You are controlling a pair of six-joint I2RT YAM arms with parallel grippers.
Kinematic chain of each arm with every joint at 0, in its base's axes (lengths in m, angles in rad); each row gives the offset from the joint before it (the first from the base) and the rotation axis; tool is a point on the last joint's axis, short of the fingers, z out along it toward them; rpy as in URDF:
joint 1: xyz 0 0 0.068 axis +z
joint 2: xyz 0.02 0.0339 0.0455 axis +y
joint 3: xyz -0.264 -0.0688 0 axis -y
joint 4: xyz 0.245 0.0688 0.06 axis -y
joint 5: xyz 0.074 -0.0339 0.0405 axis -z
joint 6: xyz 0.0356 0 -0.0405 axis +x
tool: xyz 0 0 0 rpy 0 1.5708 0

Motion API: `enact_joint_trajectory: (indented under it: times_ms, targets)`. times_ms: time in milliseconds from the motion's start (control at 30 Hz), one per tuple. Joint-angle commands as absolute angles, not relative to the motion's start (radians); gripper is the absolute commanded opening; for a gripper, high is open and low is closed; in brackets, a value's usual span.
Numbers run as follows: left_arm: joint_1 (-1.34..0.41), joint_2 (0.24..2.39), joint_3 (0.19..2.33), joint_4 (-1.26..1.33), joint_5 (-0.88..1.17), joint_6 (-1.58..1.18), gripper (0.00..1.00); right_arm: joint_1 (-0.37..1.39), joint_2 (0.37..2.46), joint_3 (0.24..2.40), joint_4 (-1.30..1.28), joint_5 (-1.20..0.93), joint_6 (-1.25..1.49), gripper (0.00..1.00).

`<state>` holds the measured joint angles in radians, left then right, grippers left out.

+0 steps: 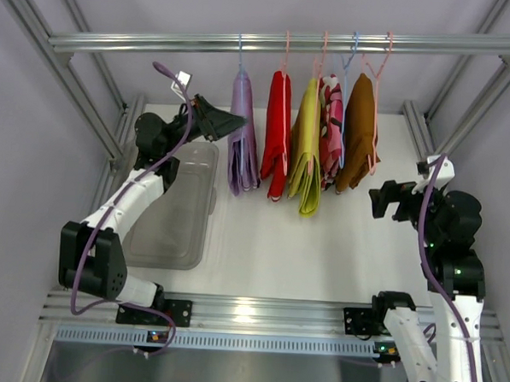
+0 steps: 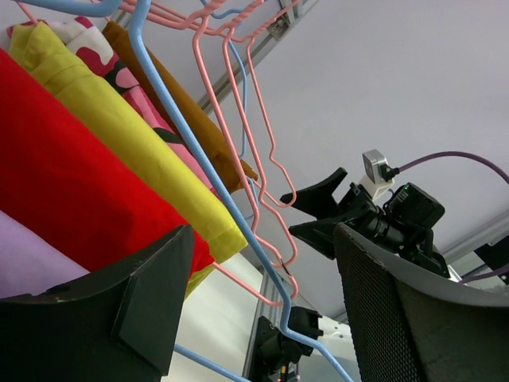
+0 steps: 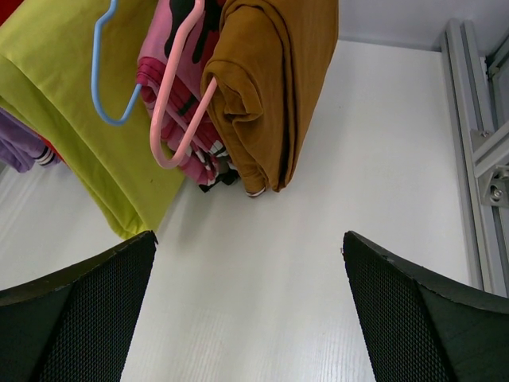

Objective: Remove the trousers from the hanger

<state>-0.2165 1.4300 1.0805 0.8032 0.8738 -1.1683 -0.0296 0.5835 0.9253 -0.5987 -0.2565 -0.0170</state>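
Note:
Several garments hang from the rail on wire hangers: lilac trousers point(image 1: 242, 143) on a blue hanger point(image 2: 199, 159), red trousers point(image 1: 277, 132), then yellow-green trousers point(image 1: 306, 151). My left gripper point(image 1: 235, 123) is raised against the upper part of the lilac trousers. In the left wrist view my left gripper point(image 2: 262, 239) has its jaws apart, the blue hanger's wire runs through the gap, and lilac cloth point(image 2: 24, 267) shows beside the left finger. My right gripper point(image 1: 383, 200) hovers open to the right of the clothes; the right wrist view shows my right gripper point(image 3: 248, 239) with only table between its fingers.
A pink patterned garment point(image 1: 331, 131) and a brown one point(image 1: 358, 128) hang at the right end of the row on a blue hanger and a pink one respectively. A clear plastic bin point(image 1: 173, 208) sits on the table under the left arm. Aluminium frame posts point(image 1: 417, 122) flank the table.

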Motion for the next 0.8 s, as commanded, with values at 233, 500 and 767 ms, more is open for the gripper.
enact_joint_trajectory:
  times_ms: [233,500,767]
  targets:
    - [-0.239,1.499,1.187,0.881,0.857,-1.226,0.65,-0.046,0.601,0.980,-0.588,-0.267,-0.018,1.00]
    - [-0.250,1.441,1.212,0.735,0.865,-1.164,0.39,-0.046,0.606,1.005,-0.587,-0.330,0.061,0.99]
    - [-0.250,1.417,1.316,0.638,0.876,-1.149,0.00,-0.046,0.620,1.026,-0.549,-0.422,0.126,0.99]
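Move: The near arm of the blue hanger with the lilac trousers is almost at my left fingertips, about 2 cm to the right and 1 cm ahead at their height. The lilac trousers' middle lies some 5 cm ahead, 3 cm right and 10 cm below this hand; the red trousers are about 5 cm ahead and 9 cm right, 10 cm below. From my right hand, that hanger arm is roughly 30 cm left, 11 cm ahead and 9 cm higher. I shut my left fingers from wide open and pinch the blue hanger's near arm between the tips, easing about 2 cm forward and a good 1 cm right onto the wire; as they shut, the hand rolls some 10 degrees, its forward side dipping. My right hand, still open and empty, then starts up and to the left by about 2 cm each, with a slight roll. ##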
